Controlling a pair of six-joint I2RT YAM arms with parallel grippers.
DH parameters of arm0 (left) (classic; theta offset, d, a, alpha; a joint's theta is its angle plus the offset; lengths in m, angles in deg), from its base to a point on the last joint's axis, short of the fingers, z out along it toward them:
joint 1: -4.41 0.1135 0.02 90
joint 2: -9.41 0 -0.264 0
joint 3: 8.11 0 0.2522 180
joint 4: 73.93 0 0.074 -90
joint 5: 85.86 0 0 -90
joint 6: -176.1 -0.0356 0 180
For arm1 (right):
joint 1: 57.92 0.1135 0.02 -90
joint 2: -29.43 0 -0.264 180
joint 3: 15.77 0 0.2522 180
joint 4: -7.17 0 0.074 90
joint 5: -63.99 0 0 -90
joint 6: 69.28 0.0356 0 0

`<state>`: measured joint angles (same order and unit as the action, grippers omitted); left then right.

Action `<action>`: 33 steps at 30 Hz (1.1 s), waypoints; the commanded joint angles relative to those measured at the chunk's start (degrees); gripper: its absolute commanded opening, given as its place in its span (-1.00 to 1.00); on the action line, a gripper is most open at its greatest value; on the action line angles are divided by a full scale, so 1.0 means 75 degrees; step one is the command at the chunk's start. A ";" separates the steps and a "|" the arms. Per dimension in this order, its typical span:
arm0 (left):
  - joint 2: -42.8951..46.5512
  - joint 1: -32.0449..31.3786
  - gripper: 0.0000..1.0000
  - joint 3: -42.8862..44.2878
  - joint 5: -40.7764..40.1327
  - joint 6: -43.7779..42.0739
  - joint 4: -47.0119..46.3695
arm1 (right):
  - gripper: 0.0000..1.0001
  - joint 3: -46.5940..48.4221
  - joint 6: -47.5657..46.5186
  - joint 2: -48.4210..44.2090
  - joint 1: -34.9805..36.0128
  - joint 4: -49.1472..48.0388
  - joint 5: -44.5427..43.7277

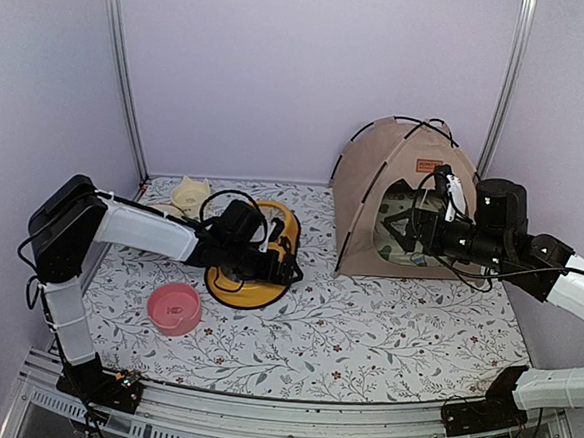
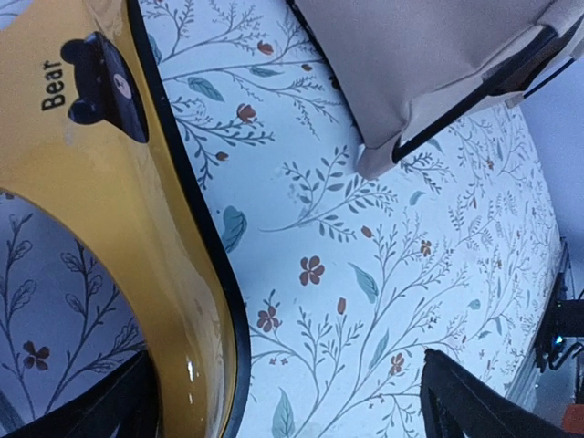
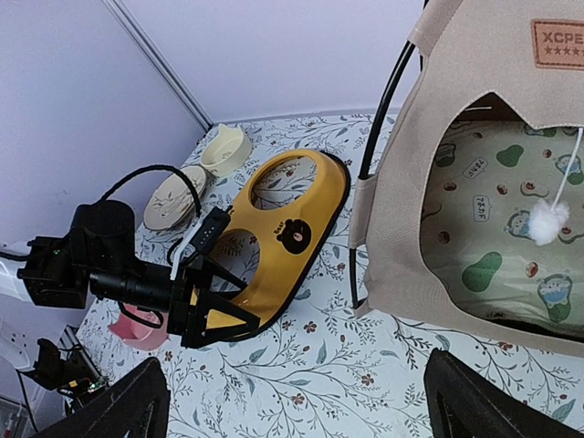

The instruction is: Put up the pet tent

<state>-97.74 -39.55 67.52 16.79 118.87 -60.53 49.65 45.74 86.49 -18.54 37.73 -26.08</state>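
Observation:
The pet tent (image 1: 380,175) stands upright at the back right, tan fabric with black crossing poles and a brown label (image 3: 558,44). Its opening shows a cream mat with green prints (image 3: 493,228) and a hanging white pom-pom (image 3: 546,222). My right gripper (image 1: 396,231) hovers just in front of that opening, open and empty, with its fingertips (image 3: 474,401) above the floral cloth near the tent's front corner (image 3: 401,210). My left gripper (image 1: 281,266) is open low over the yellow feeder (image 1: 265,247). The feeder's black-edged rim (image 2: 210,301) lies between its fingers, close to the left one.
A pink bowl (image 1: 175,307) sits near the front left, beside the left arm. Two cream bowls (image 1: 190,194) rest at the back left corner. The tent's corner (image 2: 429,64) is a short way from the feeder. Metal posts and pale walls enclose the floral-covered table (image 1: 363,344).

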 commanded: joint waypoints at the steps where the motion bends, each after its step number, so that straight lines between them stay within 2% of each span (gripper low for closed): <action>1: 0.0600 -0.0087 0.98 -0.0054 -0.0389 0.0199 -0.0004 | 0.98 0.0042 0.0110 -0.0039 0.0003 0.0074 -0.0164; 6: 0.1203 -0.0042 0.99 0.0000 -0.0999 -0.0151 0.0325 | 0.98 0.0129 0.0116 -0.0054 0.0001 0.0134 -0.0280; 14: 0.2112 0.0364 0.99 -0.0133 -0.1360 -0.0404 0.0618 | 0.98 0.0274 0.0080 -0.0111 0.0006 0.0145 -0.0768; 25: 0.2936 0.2097 0.99 -0.0737 -0.1736 -0.0360 0.0584 | 0.98 0.0310 0.0156 -0.0275 0.0005 -0.0099 -0.1138; 33: 0.2677 0.3306 0.98 -0.0866 -0.1891 0.0034 0.0450 | 0.98 0.0195 0.0195 -0.0549 0.0002 -0.0296 -0.1263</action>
<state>-76.67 -17.80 61.31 4.46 117.63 -56.40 50.13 46.77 83.91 -18.54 37.68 -34.32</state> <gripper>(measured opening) 0.993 0.989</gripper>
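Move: The cream bowl lies about 25 cm ahead of the left hand, some 28 cm to its left and a couple of centimetres lower. The yellow bear stand's middle is about 7 cm ahead and 9 cm left, with the open fingers at its right rim. The beige plate lies about 15 cm ahead and 36 cm left, the pink bowl 25 cm left and 11 cm nearer the base. From the right hand the cream bowl is roughly 29 cm ahead, 48 cm left and 23 cm down. The yellow stand's right rim, standing between the open left fingers, is left behind as they lift off almost straight up, about 11 cm. The left hand then swings left over the stand and somewhat forward, towards the cream bowl, turning some 30 degrees counter-clockwise with its fingertips tipping up. The empty right hand drifts a few centimetres right and up beside the tent. ##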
